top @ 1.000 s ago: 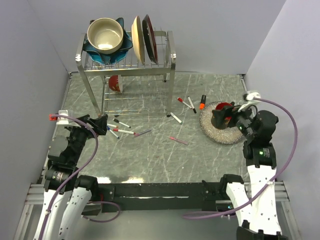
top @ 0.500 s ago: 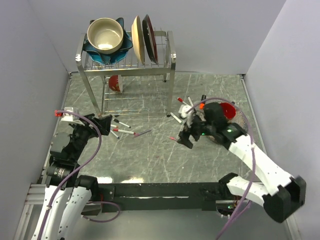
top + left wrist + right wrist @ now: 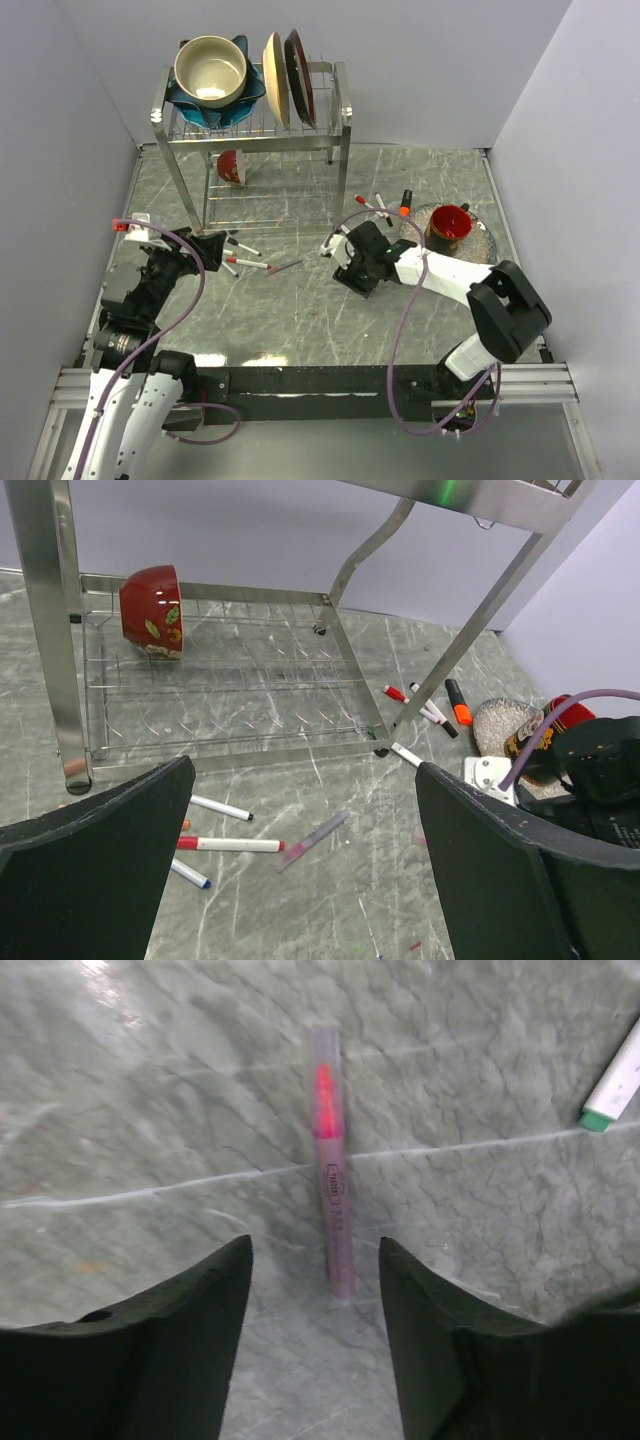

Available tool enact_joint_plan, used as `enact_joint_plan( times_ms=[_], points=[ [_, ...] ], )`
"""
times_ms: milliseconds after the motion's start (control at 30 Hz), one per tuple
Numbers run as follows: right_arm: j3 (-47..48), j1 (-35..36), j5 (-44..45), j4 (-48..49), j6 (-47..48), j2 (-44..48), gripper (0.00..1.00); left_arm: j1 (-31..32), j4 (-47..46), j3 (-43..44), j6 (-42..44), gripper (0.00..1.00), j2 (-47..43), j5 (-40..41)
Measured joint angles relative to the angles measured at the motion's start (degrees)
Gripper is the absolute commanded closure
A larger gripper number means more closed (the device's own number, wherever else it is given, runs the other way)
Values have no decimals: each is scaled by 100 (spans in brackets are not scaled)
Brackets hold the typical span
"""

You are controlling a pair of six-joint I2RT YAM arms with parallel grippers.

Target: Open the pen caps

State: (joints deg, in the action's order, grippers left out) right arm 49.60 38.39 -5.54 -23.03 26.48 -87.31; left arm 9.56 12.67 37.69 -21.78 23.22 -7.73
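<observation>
A pink pen (image 3: 331, 1210) lies on the marble table, its clear cap (image 3: 322, 1055) at the far end with the pink tip showing through. My right gripper (image 3: 315, 1245) is low over the pen's near end, open, one finger on each side and neither touching it; from above this gripper (image 3: 352, 268) covers the pen. A white pen with a green end (image 3: 612, 1085) lies to the right. My left gripper (image 3: 305, 880) hangs open over the floor, with a red-capped white pen (image 3: 230, 844) and a purple pen (image 3: 312, 839) ahead of it.
A steel dish rack (image 3: 340, 120) stands at the back with a bowl and plates on top and a red bowl (image 3: 229, 167) on its lower shelf. A red cup (image 3: 450, 222) sits on a glittery plate (image 3: 488, 238). More pens (image 3: 380, 210) lie by the rack's right leg.
My right arm swung from the glittery plate leftward to the table's middle and came down over the pink pen, its jaws narrowing. The left arm barely shifted.
</observation>
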Motion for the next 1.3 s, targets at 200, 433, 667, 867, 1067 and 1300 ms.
enact_joint_plan(
  times_ms=[200, 433, 667, 867, 1067, 1300],
  points=[
    [101, 0, 160, 22, -2, -229, 54, 0, -4, 0, 9, 1, 24, -33],
    [225, 0, 11, 13, -17, -564, 58, 0, -11, 0, 11, 1, 26, -74],
    [293, 0, -103, -48, -52, -680, 82, 0, -96, 0, 13, 1, 28, -260],
    [444, -2, -254, -229, -105, -776, 100, 0, -251, -11, -24, 1, 107, -776],
    [485, -114, -822, -621, -22, -640, 100, 76, -1019, -363, -1193, 1, 376, -1871],
    [485, -1285, -2988, -1263, 229, 804, 100, 1032, -2293, -1996, -3571, 1, -293, -1967]
  ],
)
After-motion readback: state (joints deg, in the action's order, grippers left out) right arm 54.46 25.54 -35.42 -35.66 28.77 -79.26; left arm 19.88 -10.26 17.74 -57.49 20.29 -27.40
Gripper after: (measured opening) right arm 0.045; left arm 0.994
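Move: The pink pen lies on the table under the right hand, its middle roughly 4 cm to the left, 1 cm ahead and 3 cm below, with the capped end pointing left. From the same hand, the green-ended marker is about 14 cm ahead and 6 cm left, the purple pen some 24 cm left and 6 cm ahead, and the stone plate about 21 cm right and 12 cm ahead. From the left hand, the pink pen is roughly 34 cm to the right, 3 cm ahead and 29 cm down. The right hand, its fingers partly open, eases down about 2 cm onto the pink pen, shuts on the uncapped body and pinches it, then draws back a couple of centimetres and lifts it some 9 cm, the wrist swinging the fingertips up towards the left by about 25 degrees. The left hand first barely moves, then while the pen is being lifted sweeps with open, empty fingers about 11 cm right, with some back and down, towards the pen, turning clockwise some 30 degrees and rolling its left side down. ##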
